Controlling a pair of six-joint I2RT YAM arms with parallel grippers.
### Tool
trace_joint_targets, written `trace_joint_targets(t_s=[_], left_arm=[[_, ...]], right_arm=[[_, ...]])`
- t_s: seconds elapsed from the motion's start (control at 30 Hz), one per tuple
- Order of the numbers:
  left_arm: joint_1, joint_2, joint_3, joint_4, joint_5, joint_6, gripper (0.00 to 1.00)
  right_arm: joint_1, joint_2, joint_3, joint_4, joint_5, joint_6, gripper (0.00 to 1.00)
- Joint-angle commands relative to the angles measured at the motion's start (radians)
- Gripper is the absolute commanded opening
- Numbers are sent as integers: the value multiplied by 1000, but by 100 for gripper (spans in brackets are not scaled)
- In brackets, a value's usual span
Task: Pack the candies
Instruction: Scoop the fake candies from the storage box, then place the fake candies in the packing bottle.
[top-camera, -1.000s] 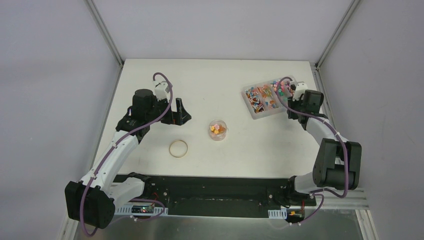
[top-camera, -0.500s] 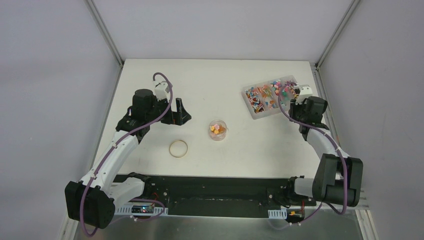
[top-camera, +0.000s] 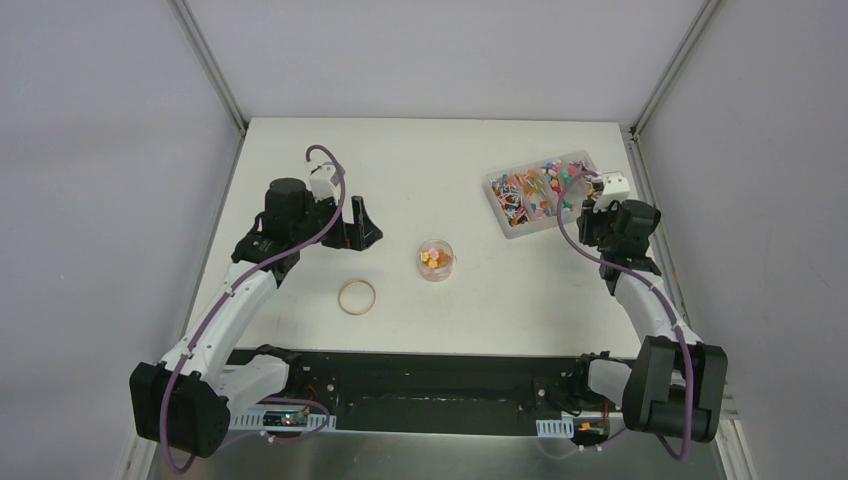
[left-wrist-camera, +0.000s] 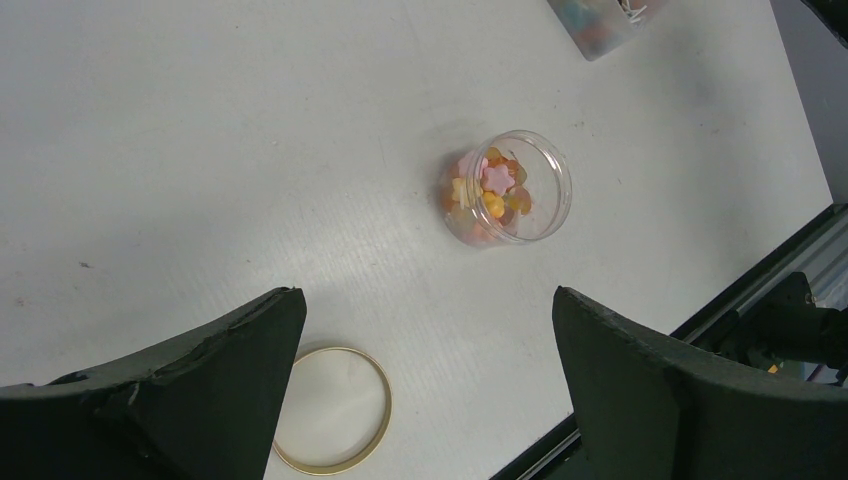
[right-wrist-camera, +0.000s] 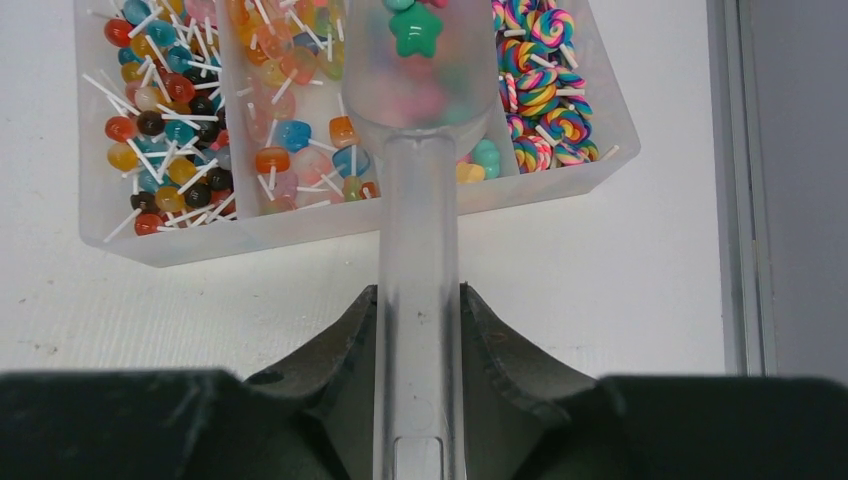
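The candies (top-camera: 525, 190) fill a clear divided tray (top-camera: 496, 205) at the back right. In the right wrist view they show as small lollipops (right-wrist-camera: 165, 110), gummies and swirl pops. My right gripper (right-wrist-camera: 420, 300) is shut on the handle of a clear plastic scoop (right-wrist-camera: 418, 170). The scoop's bowl hangs over the tray's middle compartments and holds a green star candy (right-wrist-camera: 416, 30) with others. A small clear jar (top-camera: 435, 260) stands mid-table with a few candies (left-wrist-camera: 492, 185) inside. My left gripper (left-wrist-camera: 428, 300) is open, left of the jar, holding nothing.
A thin gold-coloured ring (top-camera: 357, 297) lies on the table near the left arm, below the left finger (left-wrist-camera: 200, 390) in the wrist view. The table's right edge and a metal rail (right-wrist-camera: 740, 180) run close beside the tray. The black base bar (top-camera: 420, 375) spans the near edge.
The right wrist has risen a little, with the scoop still gripped. The left arm has not moved.
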Motion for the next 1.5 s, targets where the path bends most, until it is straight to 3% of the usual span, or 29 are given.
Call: trace_joint_targets(t_s=[0.0, 0.77, 1.33, 1.47], left_arm=[[7, -23, -2, 29, -7, 10, 99], [7, -40, -3, 29, 0, 11, 99], [7, -34, -2, 33, -9, 8, 99], [7, -32, 1, 33, -11, 6, 99]], right_arm=[[-6, -64, -13, 105, -57, 20, 0], [18, -219, 2, 33, -282, 29, 0], [212, -235, 41, -76, -388, -63, 0], [253, -216, 87, -169, -414, -140, 0]])
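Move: The right hand already holds the loaded spoon, its bowl reaching forward over the candy tray. The storage box, the clear round jar, lies about 33 cm to this hand's left, 6 cm nearer the base and 9 cm lower; the tray's middle is some 13 cm ahead, 6 cm left and 11 cm below. The gold ring lies roughly 17 cm left of the jar and 8 cm nearer. From the idle left hand the jar is about 16 cm right, 2 cm ahead and 16 cm below. Keeping its pinch on the spoon handle, the right hand first lifts the scooped candies about 5 cm clear of the tray, tipping the bowl end up slightly. It then swings left towards the jar, faster and faster, some 13 cm in all with about 5 cm of drawing back, turning roughly 30 degrees counter-clockwise so that the bowl sweeps across above the tray to its left end. ##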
